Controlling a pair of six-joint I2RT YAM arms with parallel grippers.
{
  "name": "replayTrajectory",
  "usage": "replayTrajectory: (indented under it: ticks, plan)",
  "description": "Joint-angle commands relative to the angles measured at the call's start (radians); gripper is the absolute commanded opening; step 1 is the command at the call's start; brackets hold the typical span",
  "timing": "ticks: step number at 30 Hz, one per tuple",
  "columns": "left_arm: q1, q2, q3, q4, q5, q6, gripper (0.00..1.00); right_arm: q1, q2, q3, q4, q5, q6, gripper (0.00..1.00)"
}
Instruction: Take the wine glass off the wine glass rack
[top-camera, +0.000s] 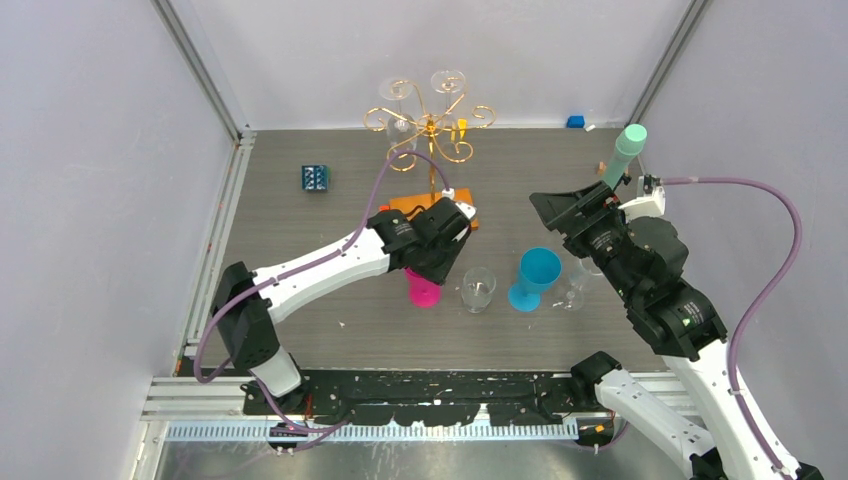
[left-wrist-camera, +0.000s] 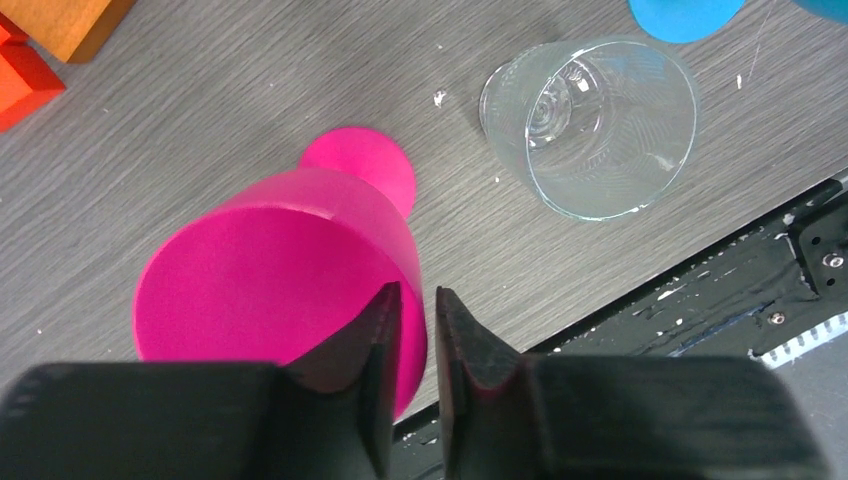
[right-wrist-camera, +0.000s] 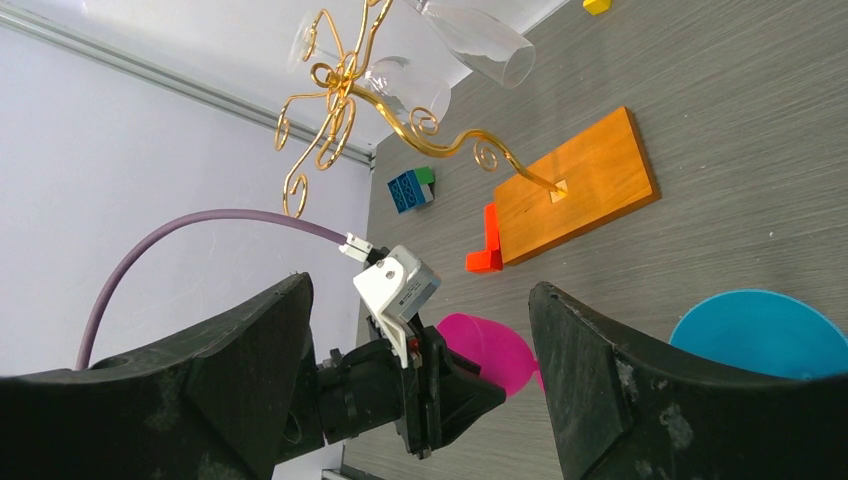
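The wine glass rack (top-camera: 430, 125), gold wire on an orange-brown base (right-wrist-camera: 575, 185), stands at the back of the table. Two clear wine glasses (top-camera: 449, 82) (right-wrist-camera: 470, 40) hang upside down from its arms. A pink wine glass (top-camera: 422, 288) (left-wrist-camera: 280, 270) stands upright on the table in front of the rack. My left gripper (top-camera: 437, 272) (left-wrist-camera: 418, 295) straddles its rim, one finger inside the bowl and one outside, with the jaws slightly apart and a gap beside the rim. My right gripper (top-camera: 552, 218) (right-wrist-camera: 420, 290) hovers wide open and empty to the right.
A clear glass (top-camera: 478, 288) (left-wrist-camera: 590, 125), a blue glass (top-camera: 535, 275) and another clear glass (top-camera: 572, 290) stand in a row right of the pink one. A mint cup (top-camera: 628, 150) is behind the right arm. A blue block (top-camera: 316, 178) and an orange block (right-wrist-camera: 485, 250) lie nearby.
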Motion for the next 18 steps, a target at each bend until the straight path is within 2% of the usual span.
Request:
replayTrajectory:
  ticks: [1, 13, 18]
  plan:
    - [-0.005, -0.044, 0.035, 0.035, -0.015, 0.001, 0.35, 0.002, 0.002, 0.004, 0.027, 0.007, 0.003, 0.84]
    - [0.004, -0.231, 0.086, 0.094, 0.036, 0.086, 0.76, 0.003, 0.006, 0.006, 0.027, -0.005, 0.011, 0.84]
    - [0.061, -0.298, 0.126, 0.174, 0.028, 0.129, 0.99, 0.002, 0.013, 0.003, 0.028, -0.011, 0.018, 0.84]
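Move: The pink wine glass stands just under the left gripper, its rim wall between the fingertips: its middle is about 3 cm left, 2 cm ahead and some 8 cm below. A clear glass stands about 8 cm right of the gripper and 1 cm ahead, the blue one 19 cm right and 2 cm ahead. The rack's wooden foot lies about 23 cm ahead, straight in line. From the right gripper the pink glass is roughly 25 cm left, 4 cm back and 28 cm below. Open the left gripper from about a quarter to nearly wide, holding it in place at the pink glass's rim at first, then draw it straight up about 11 cm, ever faster, clear of the bowl. As it rises, tilt the wrist some 20 degrees so the fingertips swing out forward and to the right. ##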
